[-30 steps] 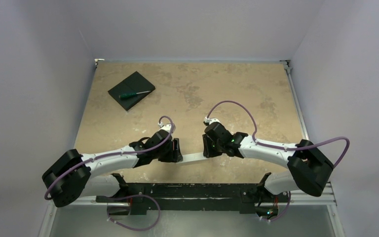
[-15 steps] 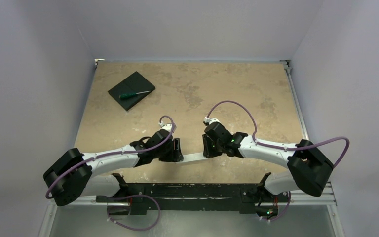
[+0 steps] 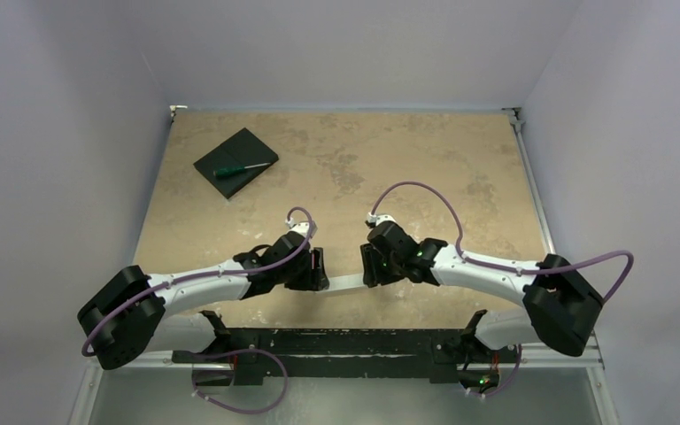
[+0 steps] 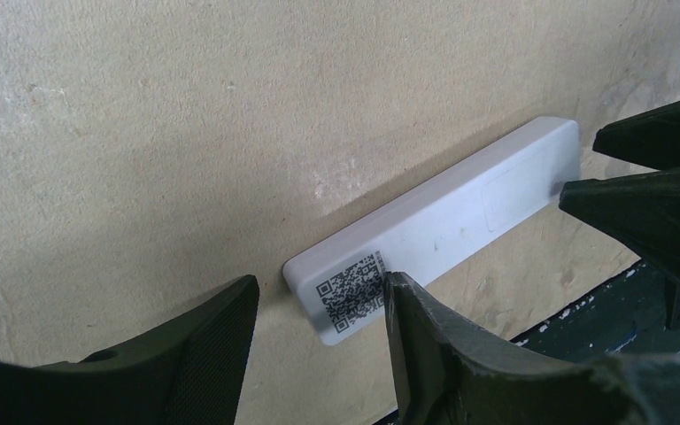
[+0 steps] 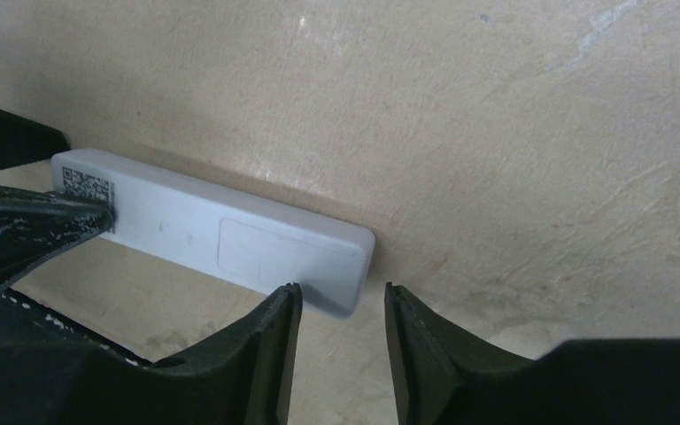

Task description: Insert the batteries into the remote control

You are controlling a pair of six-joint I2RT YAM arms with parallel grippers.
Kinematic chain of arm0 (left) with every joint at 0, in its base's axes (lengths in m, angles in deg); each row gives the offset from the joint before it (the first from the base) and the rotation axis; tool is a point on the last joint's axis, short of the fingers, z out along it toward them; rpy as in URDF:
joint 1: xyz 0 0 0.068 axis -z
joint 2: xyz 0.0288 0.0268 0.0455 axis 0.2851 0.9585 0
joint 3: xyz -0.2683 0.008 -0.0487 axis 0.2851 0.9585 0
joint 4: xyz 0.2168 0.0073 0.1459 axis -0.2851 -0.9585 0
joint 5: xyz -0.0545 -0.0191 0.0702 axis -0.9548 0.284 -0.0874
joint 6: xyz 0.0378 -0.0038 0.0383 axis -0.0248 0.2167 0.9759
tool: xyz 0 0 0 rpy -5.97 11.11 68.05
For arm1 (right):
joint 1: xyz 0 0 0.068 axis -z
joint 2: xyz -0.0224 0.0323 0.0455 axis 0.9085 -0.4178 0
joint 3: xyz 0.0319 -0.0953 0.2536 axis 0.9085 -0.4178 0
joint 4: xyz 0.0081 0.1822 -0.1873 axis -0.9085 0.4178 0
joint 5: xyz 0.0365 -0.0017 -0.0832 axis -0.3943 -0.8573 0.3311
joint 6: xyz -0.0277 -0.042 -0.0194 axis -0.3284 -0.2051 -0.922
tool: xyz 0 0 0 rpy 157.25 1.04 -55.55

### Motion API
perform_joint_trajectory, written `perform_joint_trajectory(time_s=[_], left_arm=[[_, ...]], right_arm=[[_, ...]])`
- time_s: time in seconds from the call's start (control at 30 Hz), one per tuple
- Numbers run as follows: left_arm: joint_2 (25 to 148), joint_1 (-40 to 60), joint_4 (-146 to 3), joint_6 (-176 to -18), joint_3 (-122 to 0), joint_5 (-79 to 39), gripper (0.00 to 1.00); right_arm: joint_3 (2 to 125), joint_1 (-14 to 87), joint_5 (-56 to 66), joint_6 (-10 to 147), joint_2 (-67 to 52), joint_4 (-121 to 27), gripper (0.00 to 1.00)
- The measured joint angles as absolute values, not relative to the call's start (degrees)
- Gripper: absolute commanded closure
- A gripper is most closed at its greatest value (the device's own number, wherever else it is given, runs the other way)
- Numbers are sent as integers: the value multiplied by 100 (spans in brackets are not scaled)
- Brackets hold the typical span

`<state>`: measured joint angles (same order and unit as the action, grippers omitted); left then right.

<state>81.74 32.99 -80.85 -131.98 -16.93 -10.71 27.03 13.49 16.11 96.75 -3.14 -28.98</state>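
The remote control (image 3: 345, 283) lies flat near the table's front edge, plain white back up, between my two grippers. In the left wrist view its QR-code end (image 4: 350, 288) sits between the open jaws of my left gripper (image 4: 319, 292). The right finger (image 4: 407, 319) is at its edge and the left finger stands clear of it. In the right wrist view the other end of the remote control (image 5: 230, 235), with the battery-cover outline, lies just beyond my right gripper (image 5: 341, 297), which is open and holds nothing. No batteries are in view.
A flat black square pad (image 3: 252, 146) with a green-handled screwdriver (image 3: 241, 168) on it lies at the far left. The black base rail (image 3: 345, 341) runs along the table's front edge, close to the remote. Walls close in the left, right and far sides.
My right gripper's jaws have spread apart and the right arm has shifted slightly. The left gripper and the remote have stayed in place.
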Motion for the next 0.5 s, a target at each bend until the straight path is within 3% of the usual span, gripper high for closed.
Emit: perform_joint_trajectory(time_s=[0.5], left_arm=[[7695, 3299, -8708, -13124, -1741, -1003, 41]], right_arm=[[2950, 1345, 1509, 8947, 156, -2598, 27]])
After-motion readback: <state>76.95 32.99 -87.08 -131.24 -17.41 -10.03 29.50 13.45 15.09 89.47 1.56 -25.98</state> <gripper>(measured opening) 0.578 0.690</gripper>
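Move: The remote control lies back side up across the front of the table, between both hands. Its middle is about 6 cm left and 2 cm below the right hand, roughly level fore and aft, with the battery cover's middle only some 3 cm left and 2 cm below that hand. From the left hand, over the QR-code end, the remote's middle is about 6 cm right, 1 cm ahead and 1 cm lower. No longer gripping the remote, the right hand draws clear of its battery-cover end, rising about 3 cm while the fingers spread plainly wider and the wrist tips up and turns counter-clockwise, each by 5 degrees or a little more. The left hand starts away from the QR-code end a little later, easing about 1 cm left and up and slightly back, its half-open fingers hardly changed. ##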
